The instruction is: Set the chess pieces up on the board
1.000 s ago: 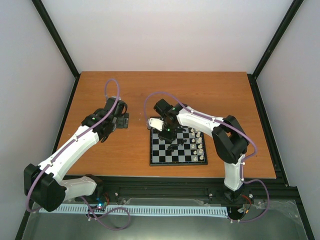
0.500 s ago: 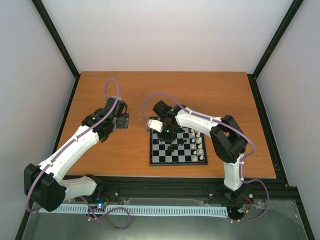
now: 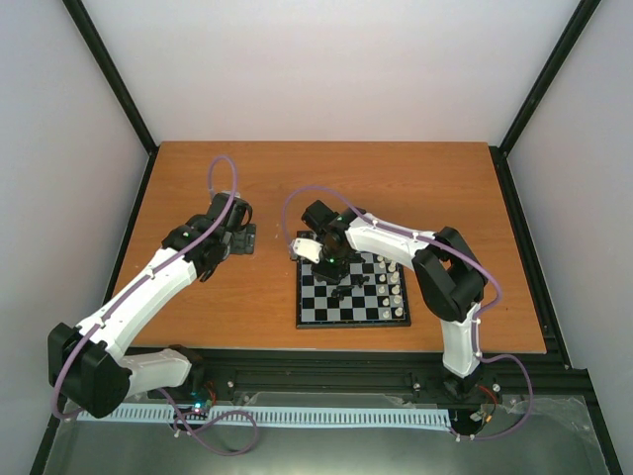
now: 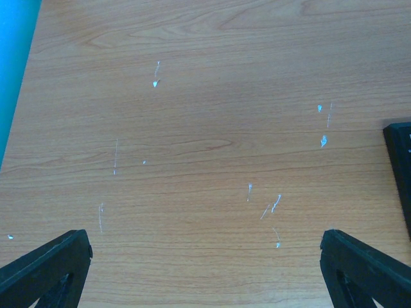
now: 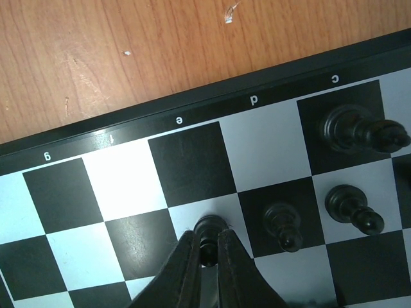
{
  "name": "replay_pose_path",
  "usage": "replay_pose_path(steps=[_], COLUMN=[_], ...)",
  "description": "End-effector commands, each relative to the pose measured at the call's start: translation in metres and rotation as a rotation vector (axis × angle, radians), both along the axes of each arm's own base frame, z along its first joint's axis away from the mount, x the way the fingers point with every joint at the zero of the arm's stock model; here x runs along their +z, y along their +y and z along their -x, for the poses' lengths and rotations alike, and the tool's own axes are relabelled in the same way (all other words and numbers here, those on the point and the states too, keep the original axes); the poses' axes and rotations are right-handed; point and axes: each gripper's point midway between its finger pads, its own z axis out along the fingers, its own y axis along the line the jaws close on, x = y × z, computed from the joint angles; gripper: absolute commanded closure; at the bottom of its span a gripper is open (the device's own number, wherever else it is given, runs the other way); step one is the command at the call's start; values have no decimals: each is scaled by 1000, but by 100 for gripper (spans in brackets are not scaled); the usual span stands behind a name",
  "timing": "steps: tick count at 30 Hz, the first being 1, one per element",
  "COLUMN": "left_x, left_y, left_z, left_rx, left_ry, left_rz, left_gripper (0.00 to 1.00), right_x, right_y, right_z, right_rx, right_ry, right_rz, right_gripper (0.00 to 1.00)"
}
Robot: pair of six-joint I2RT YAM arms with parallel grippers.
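Note:
The board point(image 3: 326, 309) lies on the table in front of the right arm. My right gripper point(image 5: 207, 236) is shut on a black pawn point(image 5: 210, 224), whose base is over a light square in the e file, second row from the board's edge. From above, the right gripper point(image 3: 336, 272) hangs over the board's far left part. Two more black pawns point(image 5: 282, 226) point(image 5: 353, 208) and a taller black piece point(image 5: 359, 131) stand to its right. White pieces point(image 3: 395, 282) line the board's right side. My left gripper point(image 4: 204, 240) is open over bare wood, left of the board, holding nothing.
The wooden table point(image 3: 415, 188) is bounded by black frame rails and white walls. In the left wrist view a black corner point(image 4: 401, 154), apparently the board's border, shows at the right edge, and a blue strip point(image 4: 13, 58) at the left edge.
The right arm's elbow has drifted slightly left while its gripper stays shut over the same part of the board. The left arm has not moved.

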Motion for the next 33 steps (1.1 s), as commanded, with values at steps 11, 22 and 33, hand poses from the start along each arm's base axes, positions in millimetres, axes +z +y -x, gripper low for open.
replay_pose_path(steps=[11, 22, 33], left_x=[13, 11, 11], left_y=[-3, -6, -9], left_z=[-5, -5, -5], left_rx=[-10, -24, -42], left_ry=[-25, -16, -11], left_rz=[17, 24, 31], left_gripper=[0, 0, 0], right_x=[26, 43, 18], right_y=[3, -34, -41], right_z=[1, 13, 32], right_rx=[14, 4, 49], right_ry=[-65, -121, -34], right_rz=[-48, -39, -13], right_gripper=[76, 71, 71])
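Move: Three centimetres back and about 5 cm to the right of the right hand, some 2 cm lower, is the nearest fallen dark piece in the heap; more fallen pieces lie about 3 cm ahead and 5 cm to its right. The dark pawn still between its fingers stands right under them, with a second pawn about 3 cm straight ahead. From the left hand the nearest fallen piece is roughly 10 cm back, 24 cm right and 15 cm below. Opening to about a third of their range, the right fingers let go of the pawn, then the hand climbs straight off it by about 5 cm, tilting slightly. It swings over to the heap, 4 cm to the right and 3 cm back, sinking about 2.5 cm on the way, and ends with open fingers astride the nearest dark pieces. ##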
